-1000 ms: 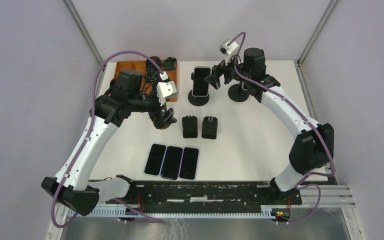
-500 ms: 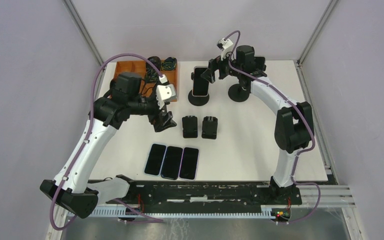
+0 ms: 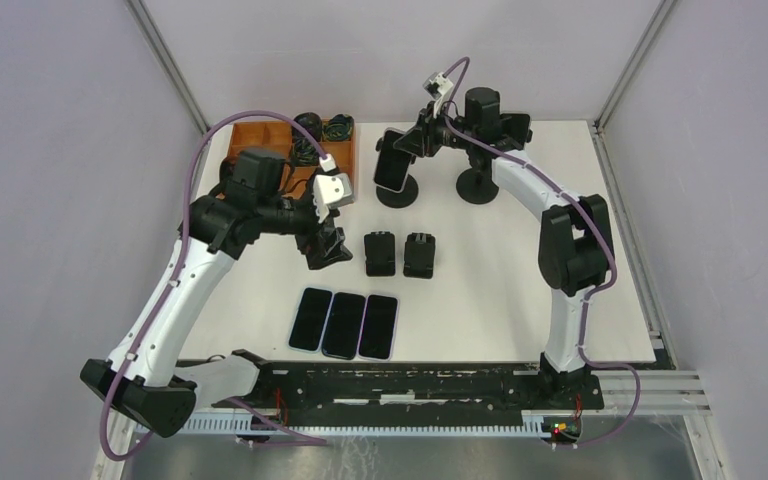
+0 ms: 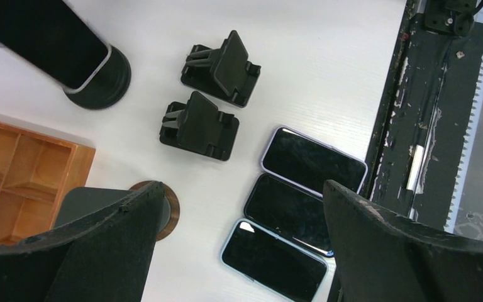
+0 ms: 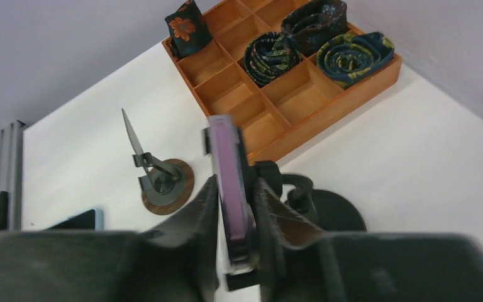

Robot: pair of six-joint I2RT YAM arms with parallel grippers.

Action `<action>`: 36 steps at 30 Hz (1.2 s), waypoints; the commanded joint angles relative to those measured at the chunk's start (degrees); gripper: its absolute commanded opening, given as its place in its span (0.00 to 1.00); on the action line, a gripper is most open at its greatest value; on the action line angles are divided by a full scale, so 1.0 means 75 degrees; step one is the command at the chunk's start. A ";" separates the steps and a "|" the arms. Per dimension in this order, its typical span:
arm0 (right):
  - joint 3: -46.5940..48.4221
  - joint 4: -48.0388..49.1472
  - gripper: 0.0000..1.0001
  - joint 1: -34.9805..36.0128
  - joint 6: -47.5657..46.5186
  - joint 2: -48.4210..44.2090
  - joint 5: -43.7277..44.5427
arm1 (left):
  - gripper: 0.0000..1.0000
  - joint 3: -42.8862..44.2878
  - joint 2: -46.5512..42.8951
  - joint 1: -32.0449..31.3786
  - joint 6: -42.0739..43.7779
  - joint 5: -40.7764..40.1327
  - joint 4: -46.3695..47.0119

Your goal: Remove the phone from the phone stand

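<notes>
The phone (image 3: 392,160), dark-screened with a purple edge, stands in the black round-based phone stand (image 3: 397,192) at the back of the table. My right gripper (image 3: 407,143) reaches it from the right. In the right wrist view the phone (image 5: 227,157) sits edge-on between the two fingers of my right gripper (image 5: 233,189), which are shut against its faces, with the phone stand's base (image 5: 330,212) behind. My left gripper (image 3: 328,245) hangs open over the table with nothing in it. Its wrist view catches the phone (image 4: 44,38) and the phone stand (image 4: 104,78) at top left.
A wooden compartment tray (image 3: 270,140) with rolled ties sits at back left. A second round black stand (image 3: 477,185) is beside the first. Two small folding stands (image 3: 380,253) (image 3: 419,255) lie mid-table and three flat phones (image 3: 344,324) at the front edge. A wood-based stand (image 5: 160,182) stands near the tray.
My right gripper moved left onto the phone and its jaws closed on it; the phone now leans right on the stand. The left arm shifted only slightly.
</notes>
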 commanded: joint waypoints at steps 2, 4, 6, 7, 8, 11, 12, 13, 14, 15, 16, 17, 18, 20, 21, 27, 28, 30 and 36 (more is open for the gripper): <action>0.0274 0.0410 0.11 -0.0006 0.0281 -0.0149 0.0005 | 1.00 0.0001 -0.0228 -0.0010 -0.0184 0.0228 -0.0049; 0.0294 0.0360 0.04 -0.0013 0.0418 -0.0266 0.0020 | 1.00 -0.0007 -0.0266 -0.0018 -0.0176 0.0213 -0.0049; 0.0316 0.0348 0.00 -0.0013 0.0495 -0.0436 -0.0003 | 1.00 -0.0032 -0.0296 -0.0017 -0.0147 0.0193 -0.0041; 0.0293 0.0388 0.00 -0.0008 0.0550 -0.0542 -0.0003 | 1.00 -0.0030 -0.0313 -0.0016 -0.0148 0.0155 -0.0039; 0.0236 0.0484 0.00 -0.0014 0.0623 -0.0683 0.0007 | 1.00 -0.0030 -0.0326 -0.0012 -0.0148 0.0144 -0.0023; 0.0112 0.0944 0.00 -0.0014 0.1028 -0.1097 -0.0026 | 1.00 -0.0010 -0.0349 -0.0009 -0.0224 0.0056 0.0097; 0.0107 0.1095 0.00 -0.0017 0.1188 -0.1223 -0.0027 | 1.00 -0.0013 -0.0368 -0.0010 -0.0320 0.0003 0.0183; 0.0093 0.1232 0.00 -0.0035 0.1418 -0.1354 -0.0027 | 1.00 -0.0016 -0.0392 -0.0010 -0.0434 -0.0077 0.0318; 0.0087 0.1448 0.00 -0.0056 0.1667 -0.1477 -0.0044 | 1.00 -0.0023 -0.0398 -0.0011 -0.0522 -0.0144 0.0433; 0.0066 0.1656 0.00 -0.0083 0.1975 -0.1566 -0.0102 | 1.00 -0.0017 -0.0399 -0.0011 -0.0600 -0.0230 0.0558; 0.0047 0.1908 0.00 -0.0105 0.2361 -0.1676 -0.0159 | 1.00 -0.0046 -0.0410 -0.0005 -0.0739 -0.0371 0.0752; 0.0028 0.2090 0.00 -0.0126 0.2657 -0.1756 -0.0200 | 1.00 -0.0073 -0.0411 0.0000 -0.0879 -0.0544 0.0974; 0.0025 0.2261 0.00 -0.0139 0.2999 -0.1854 -0.0236 | 1.00 -0.0091 -0.0395 -0.0003 -0.0997 -0.0727 0.1213; -0.0054 0.2587 0.00 -0.0164 0.3604 -0.2027 -0.0333 | 1.00 -0.0087 -0.0312 0.0049 -0.1176 -0.1035 0.1683; -0.0156 0.2837 0.00 -0.0172 0.3942 -0.2149 -0.0385 | 1.00 -0.0040 -0.0232 0.0125 -0.1258 -0.1083 0.1812; -0.1325 0.5225 0.00 -0.0328 0.6600 -0.2909 -0.0646 | 1.00 0.0449 0.0415 0.1255 -0.1815 0.0273 0.2189; -0.1550 0.6099 0.00 -0.0336 0.7326 -0.3011 -0.0675 | 1.00 0.0439 0.0449 0.1454 -0.1843 0.0629 0.2293; -0.1852 0.7151 0.00 -0.0331 0.8432 -0.3105 -0.0670 | 1.00 0.0322 0.0443 0.1639 -0.1823 0.1094 0.2554; -0.2187 0.7611 0.00 -0.0094 0.9287 -0.3569 -0.0590 | 1.00 -0.0272 0.0133 0.1654 -0.0878 0.2422 0.2795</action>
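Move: The phone on its tall black stand is at the right hand's fingertips, its middle about 3 cm to the left, 2 cm back and 2 cm lower; the stand's round base is some 21 cm below that hand, 3 cm back and 3 cm left. The second tall stand's base lies about 21 cm to the right of that base, level with it. From the left hand the black base is roughly 24 cm ahead, 13 cm right and 27 cm down; the brown-based stand is 12 cm ahead, 3 cm left, and the nearer small black holder 9 cm ahead, 11 cm right, both equally low. The phone's right edge is pinched as the right fingers close the rest of the way; holding that grip, the right hand lifts it about 20 cm and draws it back some 12 cm, rolling roughly 35 degrees so that the hand's left side rises. Late on, the left hand, still wide open, reaches forward about 7 cm and rises slightly towards the stand, turning a little counter-clockwise. ##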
